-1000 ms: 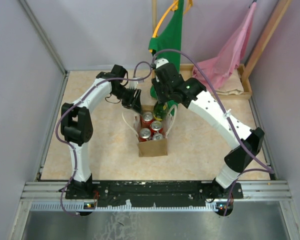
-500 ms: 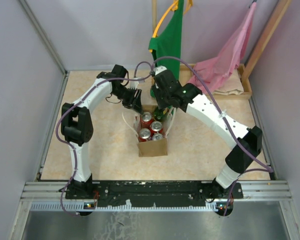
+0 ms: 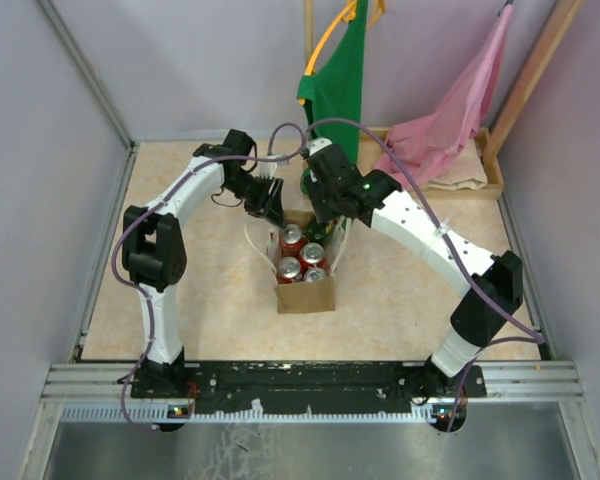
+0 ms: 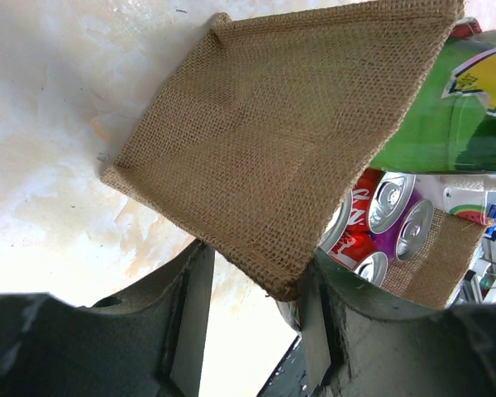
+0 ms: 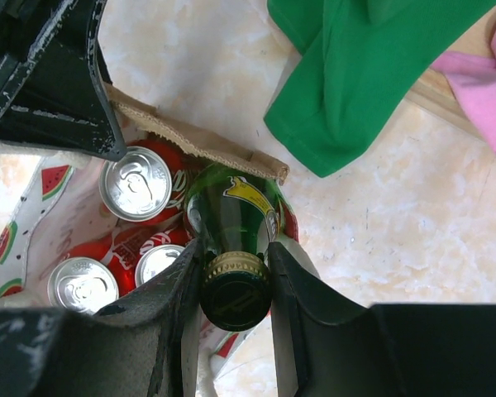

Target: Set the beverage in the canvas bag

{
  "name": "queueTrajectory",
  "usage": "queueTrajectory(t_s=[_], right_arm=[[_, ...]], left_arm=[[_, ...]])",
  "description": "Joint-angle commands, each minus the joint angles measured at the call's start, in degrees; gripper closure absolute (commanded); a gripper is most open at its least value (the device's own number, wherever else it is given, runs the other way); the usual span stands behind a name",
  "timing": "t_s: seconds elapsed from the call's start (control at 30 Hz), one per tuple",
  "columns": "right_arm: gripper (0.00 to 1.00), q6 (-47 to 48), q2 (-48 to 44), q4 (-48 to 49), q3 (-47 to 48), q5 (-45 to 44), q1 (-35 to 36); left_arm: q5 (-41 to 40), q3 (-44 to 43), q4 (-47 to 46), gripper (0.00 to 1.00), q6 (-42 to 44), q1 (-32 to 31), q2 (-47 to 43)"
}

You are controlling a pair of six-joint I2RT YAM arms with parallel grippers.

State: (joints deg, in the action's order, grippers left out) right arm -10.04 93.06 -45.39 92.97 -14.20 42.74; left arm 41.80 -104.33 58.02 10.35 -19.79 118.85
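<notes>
The canvas bag (image 3: pixel 305 293) stands mid-table with several red cans (image 3: pixel 294 238) inside it. My right gripper (image 5: pixel 236 281) is shut on the capped neck of the beverage, a green glass bottle (image 5: pixel 231 207). The bottle hangs upright with its lower part inside the bag's far right corner, next to the cans (image 5: pixel 135 184). My left gripper (image 4: pixel 252 331) is open at the bag's far left corner. The corner of the tan burlap side panel (image 4: pixel 273 141) lies between its fingers against the right finger, apart from the left one. The bottle (image 4: pixel 446 107) shows behind that panel.
A green cloth (image 3: pixel 335 80) hangs just behind the bag, and a pink cloth (image 3: pixel 450 110) drapes over a wooden tray (image 3: pixel 480 178) at the back right. Grey walls close in the table on the left, back and right. The bag's white handles (image 3: pixel 255 245) flop outward.
My right gripper has moved straight down with the bottle, which now sits lower inside the bag. The left gripper has stayed at the bag's corner.
</notes>
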Motion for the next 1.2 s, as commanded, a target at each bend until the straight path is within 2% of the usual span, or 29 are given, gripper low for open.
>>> queueTrajectory(t_s=[0.0, 0.53, 1.17], right_arm=[[1.0, 0.97, -0.96, 2.41, 0.15, 0.38, -0.2], [1.0, 1.86, 5.09, 1.57, -0.23, 2.5, 1.83], [1.0, 2.62, 11.9, -2.48, 0.54, -0.03, 3.31]], left_arm=[[-0.06, -1.5, -0.29, 0.51, 0.99, -0.07, 1.07], [0.16, -2.25, -0.48, 0.51, 0.79, 0.0, 1.6], [0.13, -2.87, -0.36, 0.51, 0.86, 0.02, 2.02]])
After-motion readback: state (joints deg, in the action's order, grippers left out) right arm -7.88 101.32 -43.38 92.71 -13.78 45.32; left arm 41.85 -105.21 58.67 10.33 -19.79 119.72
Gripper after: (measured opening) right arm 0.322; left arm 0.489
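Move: The right hand holds the green bottle by its neck over the canvas bag's far right corner; the gap for it lies almost straight below, roughly 15 cm down and 1 cm left. The far left red can stands about 7 cm left and 2 cm back of the hand, the near right red can about 2 cm left and 6 cm back, both some 17 cm lower. From the left hand, at the bag's far left rim, the gap is about 9 cm right, 3 cm back and 5 cm down. The right arm lowers the bottle by its neck about 5.5 cm into the far end of the canvas bag, sinking nearly straight at first, then also drawing the neck some 3 cm left over the gap beside the far left red can, the wrist tilting and turning only about 5 degrees and the fingers keeping their grip. The left hand stays in place, with the bag's far left corner still between its fingers. ##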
